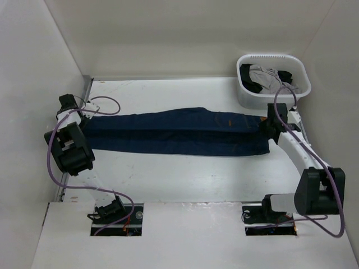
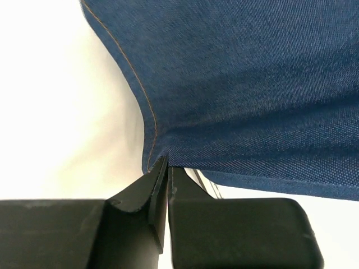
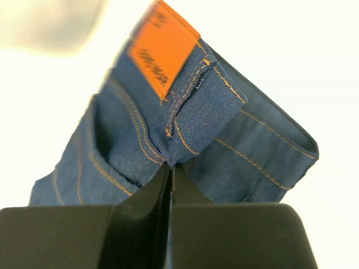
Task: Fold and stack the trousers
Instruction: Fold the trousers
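The dark navy trousers [image 1: 174,132] lie stretched lengthwise across the table, legs together, hems at the left and waist at the right. My left gripper [image 1: 80,116] is shut on the leg hem; in the left wrist view my left gripper [image 2: 166,162] pinches the denim edge [image 2: 235,89] with orange stitching. My right gripper [image 1: 268,124] is shut on the waist end; in the right wrist view my right gripper [image 3: 171,166] pinches the waistband [image 3: 196,117] just below the orange-tan patch [image 3: 162,47].
A white laundry basket [image 1: 297,73] stands at the back right holding a grey garment [image 1: 268,78] and a black garment [image 1: 248,78], close behind my right arm. White walls enclose the table on the left, back and right.
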Controlling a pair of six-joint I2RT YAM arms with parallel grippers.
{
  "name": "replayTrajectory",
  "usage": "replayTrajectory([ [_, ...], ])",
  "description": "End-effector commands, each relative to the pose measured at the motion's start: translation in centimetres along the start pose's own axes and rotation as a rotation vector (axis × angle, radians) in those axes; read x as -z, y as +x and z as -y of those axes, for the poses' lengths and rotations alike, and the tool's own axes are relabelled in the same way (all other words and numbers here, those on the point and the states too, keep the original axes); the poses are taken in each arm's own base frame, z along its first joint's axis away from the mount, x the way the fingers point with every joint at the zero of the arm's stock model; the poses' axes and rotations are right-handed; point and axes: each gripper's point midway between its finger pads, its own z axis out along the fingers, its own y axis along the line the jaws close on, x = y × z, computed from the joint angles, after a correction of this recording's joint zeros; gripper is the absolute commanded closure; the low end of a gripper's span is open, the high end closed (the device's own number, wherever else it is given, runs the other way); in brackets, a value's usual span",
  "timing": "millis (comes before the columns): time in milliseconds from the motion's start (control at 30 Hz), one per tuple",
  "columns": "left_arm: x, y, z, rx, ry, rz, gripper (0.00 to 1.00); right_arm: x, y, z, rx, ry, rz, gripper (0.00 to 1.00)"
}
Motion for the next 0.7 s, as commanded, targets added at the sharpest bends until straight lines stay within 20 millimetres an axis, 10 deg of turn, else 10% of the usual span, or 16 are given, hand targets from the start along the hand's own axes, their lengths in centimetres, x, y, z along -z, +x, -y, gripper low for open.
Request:
replayTrajectory([
  [0,4.6,-2.1,-7.1,0.032,-0.220,0.092,1.00,1.5,-4.9,1.1,0.035,0.009,0.150,1.00],
  [367,3.1,2.5,-0.9,-0.089,-0.125,0.012,0.96,1.4,3.8,7.4,-0.020,0.087,-0.060,0.96],
  [433,2.5,2.9,0.2,-0.112,-0.109,0.002,0.91,1.0,5.1,8.4,-0.042,0.113,-0.089,0.74],
  [500,2.2,3.2,1.1,-0.124,-0.086,-0.008,0.75,0.7,5.7,8.6,-0.045,0.114,-0.113,0.00],
  [667,3.4,3.0,0.3,-0.099,-0.092,-0.001,0.41,1.4,5.9,8.0,-0.091,0.091,-0.125,0.00],
])
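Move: The trousers' taut far edge is pinched at the hem by the left hand and at the waist by the right. Their lower layer, where it is to be laid, has its waist end about 8 cm back, 2 cm right and 8 cm below the right hand; the orange label is some 4 cm ahead and 1 cm left, the basket roughly 22 cm ahead and 4 cm right. From the left hand, the layer's hem end lies about 8 cm back, 2 cm right and 4 cm down. The trousers' held edge is flicked up, then swept back and down over the lower layer by both hands. The right rises some 3 cm, then swings back about 9 cm while dropping to 7 cm below its start; the left lifts less and draws back about 5 cm. Near the bottom both let go, the right opening fully and the left a little past half. ##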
